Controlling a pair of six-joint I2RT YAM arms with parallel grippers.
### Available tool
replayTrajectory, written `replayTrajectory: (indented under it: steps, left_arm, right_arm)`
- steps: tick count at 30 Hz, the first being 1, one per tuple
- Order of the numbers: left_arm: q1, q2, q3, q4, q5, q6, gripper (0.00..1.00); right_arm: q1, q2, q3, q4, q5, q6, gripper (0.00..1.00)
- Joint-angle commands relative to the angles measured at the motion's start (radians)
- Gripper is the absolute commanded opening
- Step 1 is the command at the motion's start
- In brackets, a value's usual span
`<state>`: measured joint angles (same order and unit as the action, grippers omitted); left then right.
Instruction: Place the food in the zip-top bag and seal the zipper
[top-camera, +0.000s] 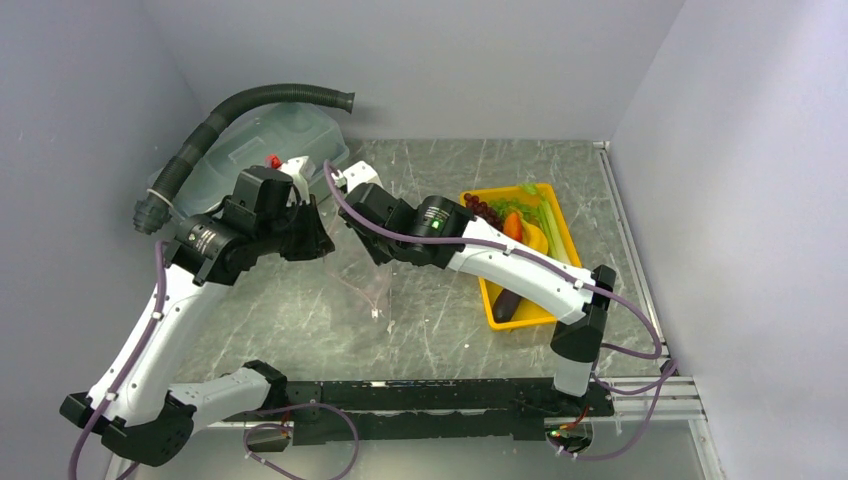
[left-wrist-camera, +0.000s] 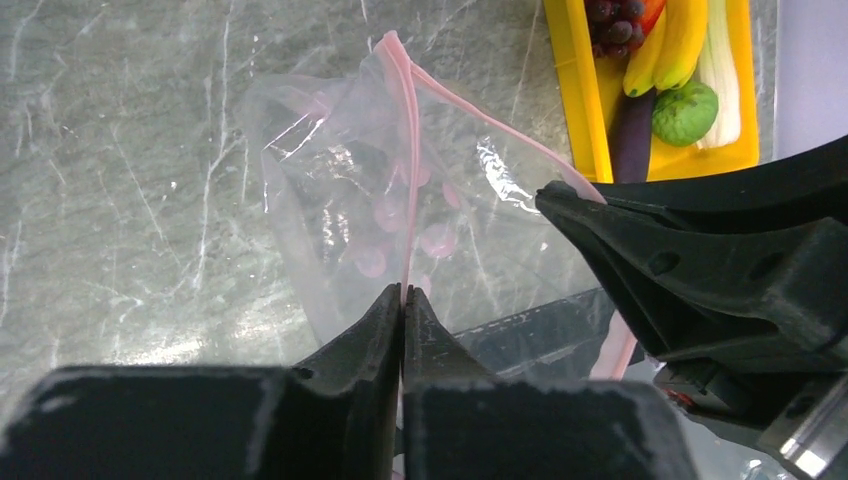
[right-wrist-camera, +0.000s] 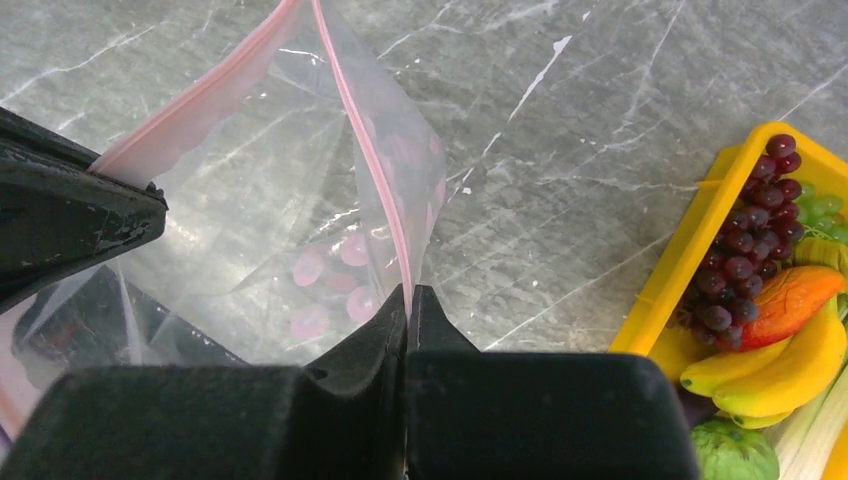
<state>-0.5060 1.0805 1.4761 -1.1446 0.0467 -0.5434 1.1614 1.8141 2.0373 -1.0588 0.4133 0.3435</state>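
Note:
The clear zip-top bag (top-camera: 368, 288) hangs above the marble table, empty, with its mouth pulled apart. My left gripper (left-wrist-camera: 403, 292) is shut on one side of the pink zipper (left-wrist-camera: 410, 140). My right gripper (right-wrist-camera: 408, 290) is shut on the other side of the zipper (right-wrist-camera: 365, 150). In the top view the left gripper (top-camera: 318, 238) and right gripper (top-camera: 378, 252) stand close together over the bag. The food lies in the yellow tray (top-camera: 492, 300) to the right: grapes (right-wrist-camera: 745, 260), pepper (right-wrist-camera: 790, 300), bananas (right-wrist-camera: 790, 370), a round green vegetable (left-wrist-camera: 685, 112), celery (left-wrist-camera: 725, 80) and eggplant (top-camera: 507, 305).
A large translucent lidded tub (top-camera: 285, 135) stands at the back left, with a black corrugated hose (top-camera: 250, 105) arching over it. Grey walls close in the table at the back and on both sides. The yellow tray's rim (right-wrist-camera: 690, 260) is just right of the right gripper.

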Motion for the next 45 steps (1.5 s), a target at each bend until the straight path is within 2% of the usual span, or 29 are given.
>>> replayTrajectory:
  steps: [1,6,10,18,26,34,42,45]
  left_arm:
    - [-0.004,0.015,0.037,-0.02,-0.014,-0.007,0.15]
    - [-0.005,0.027,0.055,-0.035,-0.008,-0.007,0.43]
    - [-0.005,0.048,0.075,-0.057,-0.008,-0.007,0.51]
    - [-0.004,0.085,0.089,-0.092,0.023,-0.018,0.56]
    - [-0.006,0.101,0.093,-0.094,0.025,-0.066,0.57]
    - [-0.011,0.122,0.091,-0.116,0.052,-0.123,0.57]
    - [-0.02,0.115,0.085,-0.178,0.009,-0.146,0.56]
    - [-0.02,0.115,0.073,-0.196,-0.003,-0.147,0.52]
  right_arm:
    - [0.002,0.004,0.057,-0.005,0.046,0.001,0.0]
    - [0.003,0.02,0.076,-0.018,0.073,0.005,0.0]
    - [0.002,0.023,0.079,-0.015,0.093,0.006,0.0]
    - [0.006,0.042,0.083,-0.012,0.157,0.026,0.0]
    - [0.01,0.045,0.076,0.026,0.158,0.045,0.0]
    - [0.009,0.066,0.099,0.04,0.175,0.069,0.0]
    - [0.0,0.079,0.115,0.072,0.188,0.066,0.0]
    - [0.0,0.079,0.122,0.082,0.192,0.062,0.0]
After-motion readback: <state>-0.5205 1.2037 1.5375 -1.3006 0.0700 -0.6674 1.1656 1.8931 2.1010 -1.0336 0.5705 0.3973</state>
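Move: The bag's left pink rim is pinched in the left fingers and its right rim in the right fingers, about 9 cm to the left hand's right, level in reach and height. The zip's near end hangs some 8 cm back from the left hand, 7 cm right and 6 cm below. The yellow tray's middle is about 36 cm to the left hand's right and 27 cm to the right hand's right, 10 cm farther out and roughly 24 cm below both. The bag's left rim is let go as the left fingers open to just over half; the left hand then sinks about 2.5 cm, drawing slightly back and right and tipping its fingers some 15 degrees further down, staying astride the rim. The right hand keeps its pinch on the other rim, carrying it nearly 3 cm forward with a slight clockwise turn. ##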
